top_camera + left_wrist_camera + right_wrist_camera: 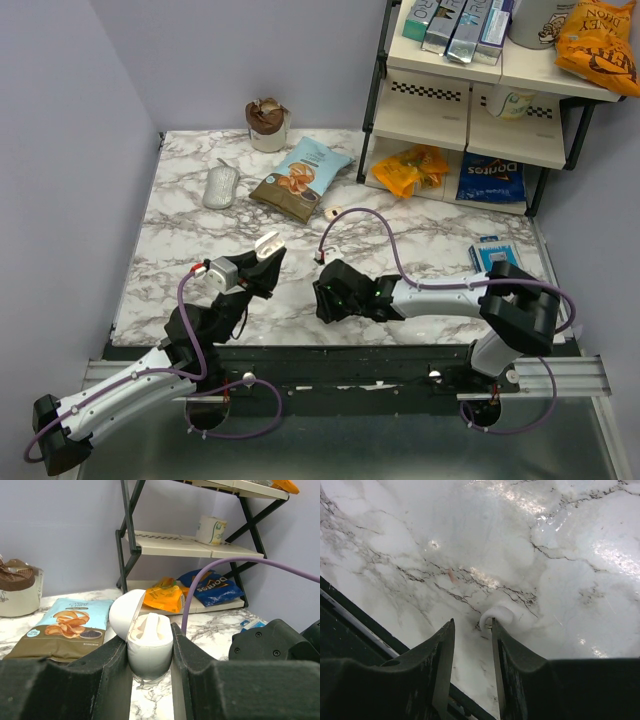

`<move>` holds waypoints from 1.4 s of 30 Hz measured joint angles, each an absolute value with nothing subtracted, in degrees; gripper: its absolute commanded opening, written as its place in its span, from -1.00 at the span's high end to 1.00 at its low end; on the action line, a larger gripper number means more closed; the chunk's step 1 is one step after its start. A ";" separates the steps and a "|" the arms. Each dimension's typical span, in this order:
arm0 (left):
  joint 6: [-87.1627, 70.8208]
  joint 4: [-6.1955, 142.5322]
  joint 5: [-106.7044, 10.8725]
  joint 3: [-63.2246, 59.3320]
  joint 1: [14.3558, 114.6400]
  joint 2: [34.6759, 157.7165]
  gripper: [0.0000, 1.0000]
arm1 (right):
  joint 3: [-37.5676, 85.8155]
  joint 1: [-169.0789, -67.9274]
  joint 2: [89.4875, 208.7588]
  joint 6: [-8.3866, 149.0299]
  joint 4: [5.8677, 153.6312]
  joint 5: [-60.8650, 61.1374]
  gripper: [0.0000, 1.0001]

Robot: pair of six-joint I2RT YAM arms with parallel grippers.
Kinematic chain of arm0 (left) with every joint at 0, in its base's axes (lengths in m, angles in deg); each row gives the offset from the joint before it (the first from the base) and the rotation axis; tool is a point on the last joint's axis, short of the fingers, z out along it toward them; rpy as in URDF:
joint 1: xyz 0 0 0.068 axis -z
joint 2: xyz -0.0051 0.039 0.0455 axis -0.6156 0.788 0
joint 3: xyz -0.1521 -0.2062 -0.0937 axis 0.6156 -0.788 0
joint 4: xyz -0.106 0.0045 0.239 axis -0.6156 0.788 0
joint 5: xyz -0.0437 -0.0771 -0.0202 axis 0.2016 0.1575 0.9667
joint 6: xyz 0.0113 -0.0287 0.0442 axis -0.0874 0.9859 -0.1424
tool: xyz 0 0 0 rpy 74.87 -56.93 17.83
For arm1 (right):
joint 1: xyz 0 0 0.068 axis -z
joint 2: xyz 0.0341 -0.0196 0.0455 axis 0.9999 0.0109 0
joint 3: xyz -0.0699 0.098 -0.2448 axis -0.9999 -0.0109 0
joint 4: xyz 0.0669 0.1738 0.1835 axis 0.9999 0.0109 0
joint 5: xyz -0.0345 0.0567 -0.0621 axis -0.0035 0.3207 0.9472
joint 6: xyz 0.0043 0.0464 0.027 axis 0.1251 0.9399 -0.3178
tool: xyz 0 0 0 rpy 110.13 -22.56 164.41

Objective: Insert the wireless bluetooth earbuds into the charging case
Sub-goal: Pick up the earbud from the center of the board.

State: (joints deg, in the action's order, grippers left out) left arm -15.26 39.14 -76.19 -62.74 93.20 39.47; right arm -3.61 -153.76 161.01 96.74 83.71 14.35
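My left gripper (262, 262) (148, 639) is shut on the charging case (267, 242) (150, 652), a white rounded case held upright above the table with its lid swung open to the left. A white earbud (154, 624) lies in the case's top. My right gripper (322, 298) (472, 623) stands open, low over the marble near the table's front edge. A second small white earbud (498, 615) lies on the table at the tip of its right finger (512, 652). Part of this earbud shows between the jaws.
A grey mouse-like object (222, 186), a snack bag (300, 178) and a cup (267, 124) sit at the back. A shelf rack (470, 110) with snacks stands at the back right, a blue box (489, 251) at the right. A small cream item (333, 211) lies mid-table.
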 measured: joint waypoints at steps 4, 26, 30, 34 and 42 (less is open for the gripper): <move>-15.17 39.14 -76.17 -62.74 93.20 39.49 1.00 | -4.24 -153.73 160.40 97.00 83.73 15.09 0.12; -14.49 39.16 -76.17 -62.74 93.22 39.51 1.00 | -4.44 -153.03 159.74 98.69 86.66 18.74 0.99; -14.38 39.16 -76.17 -62.74 93.22 39.51 1.00 | -5.53 -153.01 157.93 98.38 87.73 19.57 0.99; -14.25 39.16 -76.17 -62.74 93.20 39.55 1.00 | -7.96 -153.01 151.98 96.74 92.17 20.68 0.99; -12.96 39.73 -72.84 -61.12 93.20 43.86 1.00 | -2.23 -152.79 128.16 83.43 100.37 17.27 0.99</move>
State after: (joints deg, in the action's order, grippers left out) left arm -12.96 39.73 -72.84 -61.12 93.20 43.86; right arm -2.23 -152.79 128.16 83.43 100.37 17.27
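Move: The earbud lies on the board just off the right hand's half-open, low fingertips, about 2 cm to their right, 1 cm ahead and 1 cm lower. The open charging case, in the left grip, stands some 25 cm above the right hand, roughly 3 cm ahead and 7 cm left; the small beige box lies about 26 cm ahead and 3 cm right, near board height. From the left hand the earbud is some 25 cm below, 9 cm right and 2 cm back. The right hand creeps about 2 cm right and 1 cm forward just above the board, its fingers slowly narrowing and then shutting to pinch the earbud between their tips. Keeping that pinch, it sweeps some 4 cm farther right and then rises fast, ending about 16 cm up with the fingers tipped some 20 degrees towards level, while the left hand keeps its grip on the open case and only near the end eases about 2 cm right. ##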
